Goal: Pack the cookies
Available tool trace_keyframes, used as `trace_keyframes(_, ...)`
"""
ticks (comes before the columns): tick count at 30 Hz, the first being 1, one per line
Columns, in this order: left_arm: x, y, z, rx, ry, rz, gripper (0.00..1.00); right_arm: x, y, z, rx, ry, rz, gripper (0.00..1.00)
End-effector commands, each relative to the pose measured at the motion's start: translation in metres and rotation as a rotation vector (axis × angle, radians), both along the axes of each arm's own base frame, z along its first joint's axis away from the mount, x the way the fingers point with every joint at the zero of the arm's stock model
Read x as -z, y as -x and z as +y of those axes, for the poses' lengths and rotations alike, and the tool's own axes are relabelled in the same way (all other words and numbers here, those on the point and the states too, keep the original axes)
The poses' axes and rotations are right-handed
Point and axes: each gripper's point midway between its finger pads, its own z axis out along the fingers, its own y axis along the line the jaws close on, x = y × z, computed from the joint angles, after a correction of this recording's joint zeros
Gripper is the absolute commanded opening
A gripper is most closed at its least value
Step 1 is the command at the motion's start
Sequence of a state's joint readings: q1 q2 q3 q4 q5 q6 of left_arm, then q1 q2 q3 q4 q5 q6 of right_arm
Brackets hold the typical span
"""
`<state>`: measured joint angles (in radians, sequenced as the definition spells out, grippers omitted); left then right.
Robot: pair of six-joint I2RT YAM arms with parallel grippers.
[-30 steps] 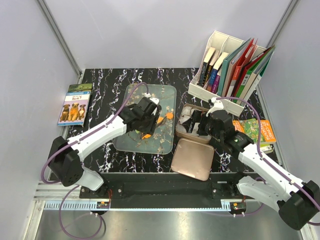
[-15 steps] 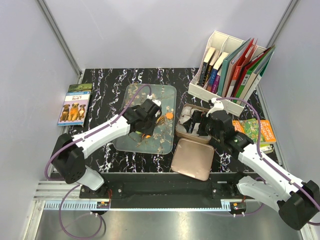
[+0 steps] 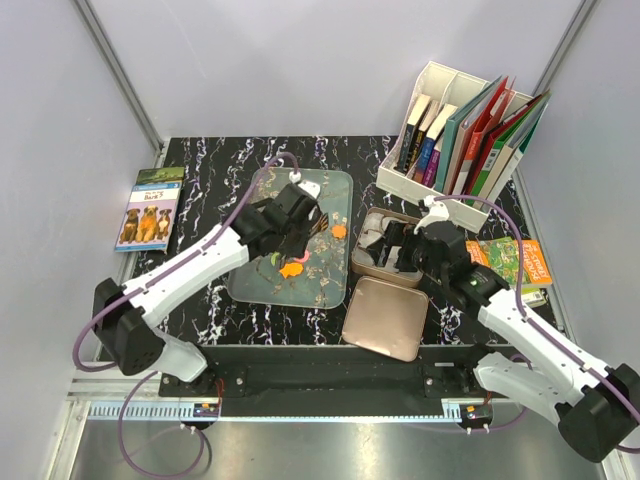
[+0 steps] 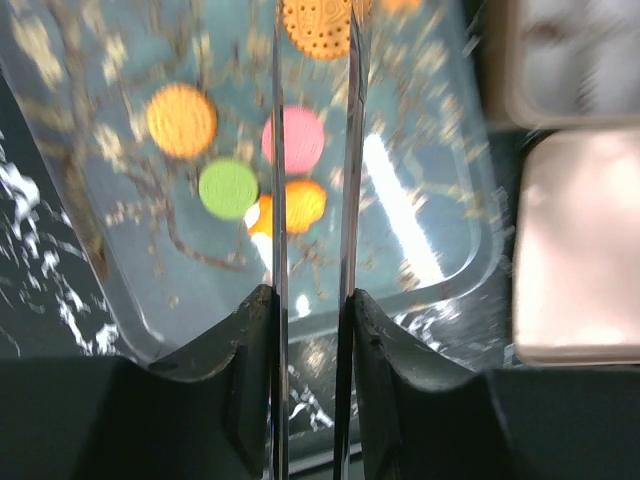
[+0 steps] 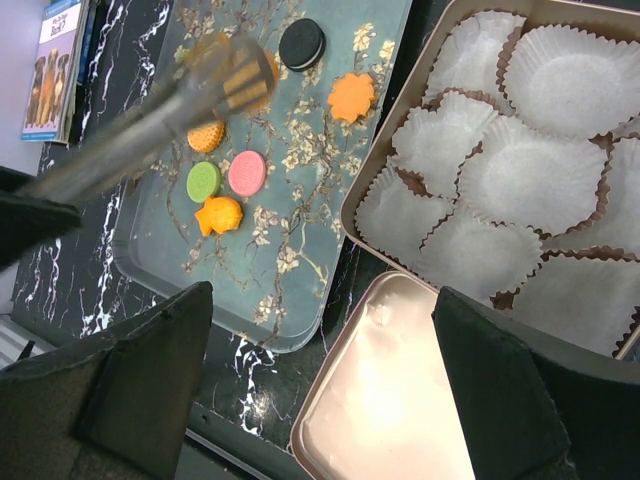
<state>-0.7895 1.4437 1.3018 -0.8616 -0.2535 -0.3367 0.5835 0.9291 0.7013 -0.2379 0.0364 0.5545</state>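
Observation:
My left gripper [image 4: 311,300] is shut on a pair of metal tongs [image 4: 277,180], whose blades pinch an orange biscuit-like cookie [image 4: 316,25] at their tips above the floral tray [image 3: 335,290]. More cookies lie on the tray: a black one [image 5: 302,43], an orange flower [image 5: 351,97], a green one [image 5: 204,181], a pink one [image 5: 247,172] and an orange fish shape [image 5: 219,214]. My right gripper [image 5: 320,295] hangs open above the tin's near corner, with nothing between its fingers. The tin [image 5: 420,60] holds white paper cups.
The tin's lid [image 3: 385,318] lies flat in front of the tin. A white rack of books [image 3: 465,135] stands at the back right, a booklet [image 3: 520,262] lies to the right of the tin, and a dog book [image 3: 150,208] lies at the left edge.
My left gripper has squeezed the tongs narrower and risen higher over the tray with them. The right arm has stayed still.

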Motion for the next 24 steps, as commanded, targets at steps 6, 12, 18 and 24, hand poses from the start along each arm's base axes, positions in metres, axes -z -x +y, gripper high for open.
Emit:
trace_keyframes(6,-0.082,-0.022,-0.07,0.128,0.169,-0.151,0.23,-0.055,-0.002,-0.014,0.056,-0.027,-0.127,1.0)
trace_keyframes(12,-0.07,-0.039,-0.123,0.213,0.183,-0.13,0.18,-0.086,0.006,-0.031,0.103,-0.04,-0.201,1.0)
trace_keyframes(18,-0.051,-0.05,-0.163,0.266,0.194,-0.098,0.11,-0.096,0.012,-0.045,0.138,-0.018,-0.229,1.0)
trace_keyframes(24,-0.039,-0.058,-0.188,0.296,0.212,-0.085,0.11,-0.097,0.014,-0.053,0.156,0.012,-0.238,1.0)
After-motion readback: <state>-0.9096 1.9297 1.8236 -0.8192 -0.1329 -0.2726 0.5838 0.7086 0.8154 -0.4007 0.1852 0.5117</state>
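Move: The tongs in the left gripper already hold a round orange cookie. Its likely place, the box's far-left paper cup, lies about 16 cm ahead of that hand, 20 cm right and 15 cm below. At that same height, the orange flower cookie lies 14 cm ahead and 9 cm right, the black cookie some 19 cm ahead and 3 cm right, and the pink cookie 7 cm ahead and 1 cm left. From the right hand, the cup lies about 15 cm straight ahead, 16 cm below. Rightward in an arch, the left hand carries the tong-held cookie about 15 cm from over the tray to the box's far-left cup, rising some 8 cm and sinking again while edging forward and turning some 15 degrees clockwise; its grip on the tongs stays shut. The right hand, empty and wide open, mainly lifts, also drawing right, away from the box. ##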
